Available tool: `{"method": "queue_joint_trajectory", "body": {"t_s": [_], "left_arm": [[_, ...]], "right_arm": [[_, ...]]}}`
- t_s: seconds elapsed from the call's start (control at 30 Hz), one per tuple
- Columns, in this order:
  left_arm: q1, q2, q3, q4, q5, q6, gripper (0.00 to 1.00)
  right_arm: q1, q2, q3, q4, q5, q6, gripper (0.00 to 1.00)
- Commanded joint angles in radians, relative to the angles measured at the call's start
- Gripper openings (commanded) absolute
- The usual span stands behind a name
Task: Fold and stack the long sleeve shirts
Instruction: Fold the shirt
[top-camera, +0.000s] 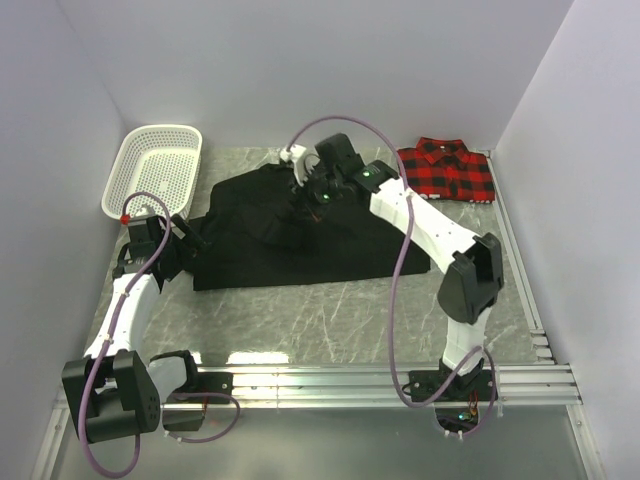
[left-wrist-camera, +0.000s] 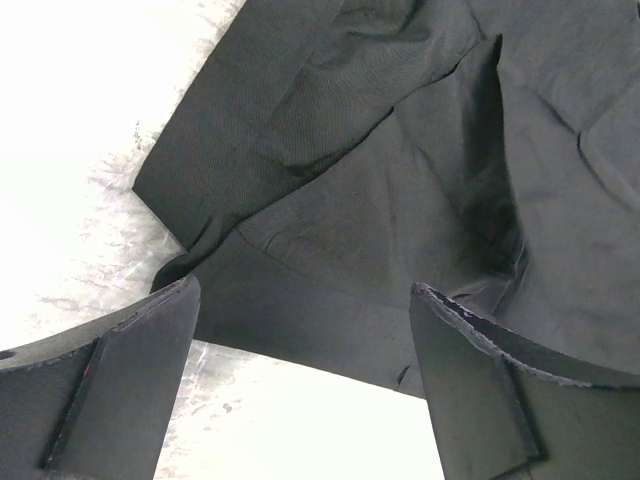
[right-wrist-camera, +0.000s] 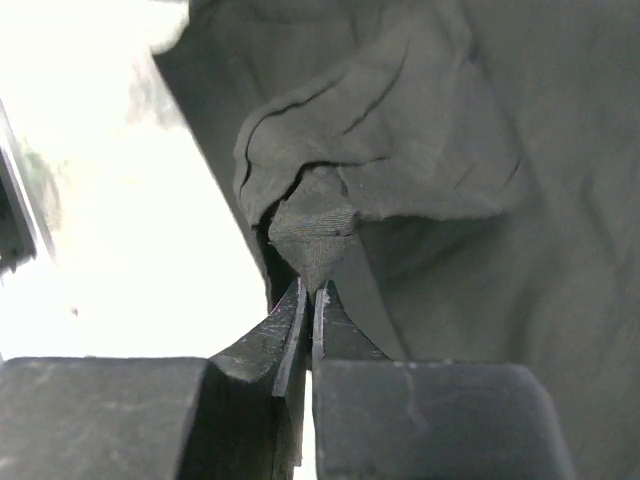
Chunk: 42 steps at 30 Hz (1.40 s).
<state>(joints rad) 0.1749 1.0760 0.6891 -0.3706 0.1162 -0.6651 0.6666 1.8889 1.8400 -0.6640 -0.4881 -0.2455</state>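
The black shirt (top-camera: 290, 240) lies spread on the middle of the table. My right gripper (top-camera: 308, 203) is shut on a pinched fold of the black shirt (right-wrist-camera: 312, 240) near its middle and holds that fold high above the table. My left gripper (top-camera: 188, 233) is open and empty at the shirt's left edge, just short of the black cloth (left-wrist-camera: 400, 200), with the hem between its fingers (left-wrist-camera: 130, 380) in the left wrist view. The red-and-black plaid shirt (top-camera: 447, 168) lies folded at the back right corner.
A white mesh basket (top-camera: 153, 168) stands at the back left, close behind my left gripper. White walls close in the table on three sides. A metal rail (top-camera: 400, 380) runs along the near edge and down the right side.
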Motion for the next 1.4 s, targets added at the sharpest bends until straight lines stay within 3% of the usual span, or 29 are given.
{"method": "queue_joint_trajectory", "body": {"t_s": [0.0, 0.47, 0.97, 1.37], "left_arm": [[-0.003, -0.010, 0.000, 0.013, -0.012, 0.021, 0.92], [-0.003, -0.007, 0.003, 0.012, -0.006, 0.021, 0.92], [-0.003, 0.004, 0.004, 0.012, 0.002, 0.019, 0.92], [-0.003, 0.001, 0.004, 0.013, 0.002, 0.019, 0.92]], "right_arm": [[-0.019, -0.089, -0.113, -0.037, 0.046, -0.021, 0.00], [-0.104, -0.274, -0.495, 0.078, 0.158, 0.097, 0.00], [-0.229, -0.361, -0.662, 0.132, 0.075, 0.199, 0.00], [-0.324, -0.358, -0.688, 0.129, 0.180, 0.301, 0.00]]}}
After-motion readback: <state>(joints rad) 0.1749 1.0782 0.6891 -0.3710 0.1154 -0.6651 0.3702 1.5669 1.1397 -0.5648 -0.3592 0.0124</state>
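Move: The right hand already holds the black shirt's sleeve cuff. The right part of the shirt body, where it is being taken, lies about 20 cm to the right, 5 cm back and some 20 cm below; the body's near right corner is roughly 30 cm right and 10 back. The collar lies about 16 cm ahead and 8 right, the folded red shirt some 15 ahead and 33 right. From the idle left hand, that right part is about 45 cm right, level fore-and-aft. Still pinching the sleeve cuff in its shut fingers, the right hand draws the sleeve to the right across the shirt body, some 18 cm, towards the body's right part. It sinks about 10 cm in the first quick sweep, then runs mostly rightward at a slower pace with a slight further dip, while the wrist swings about 30 degrees clockwise and the fingers tip more steeply down. ##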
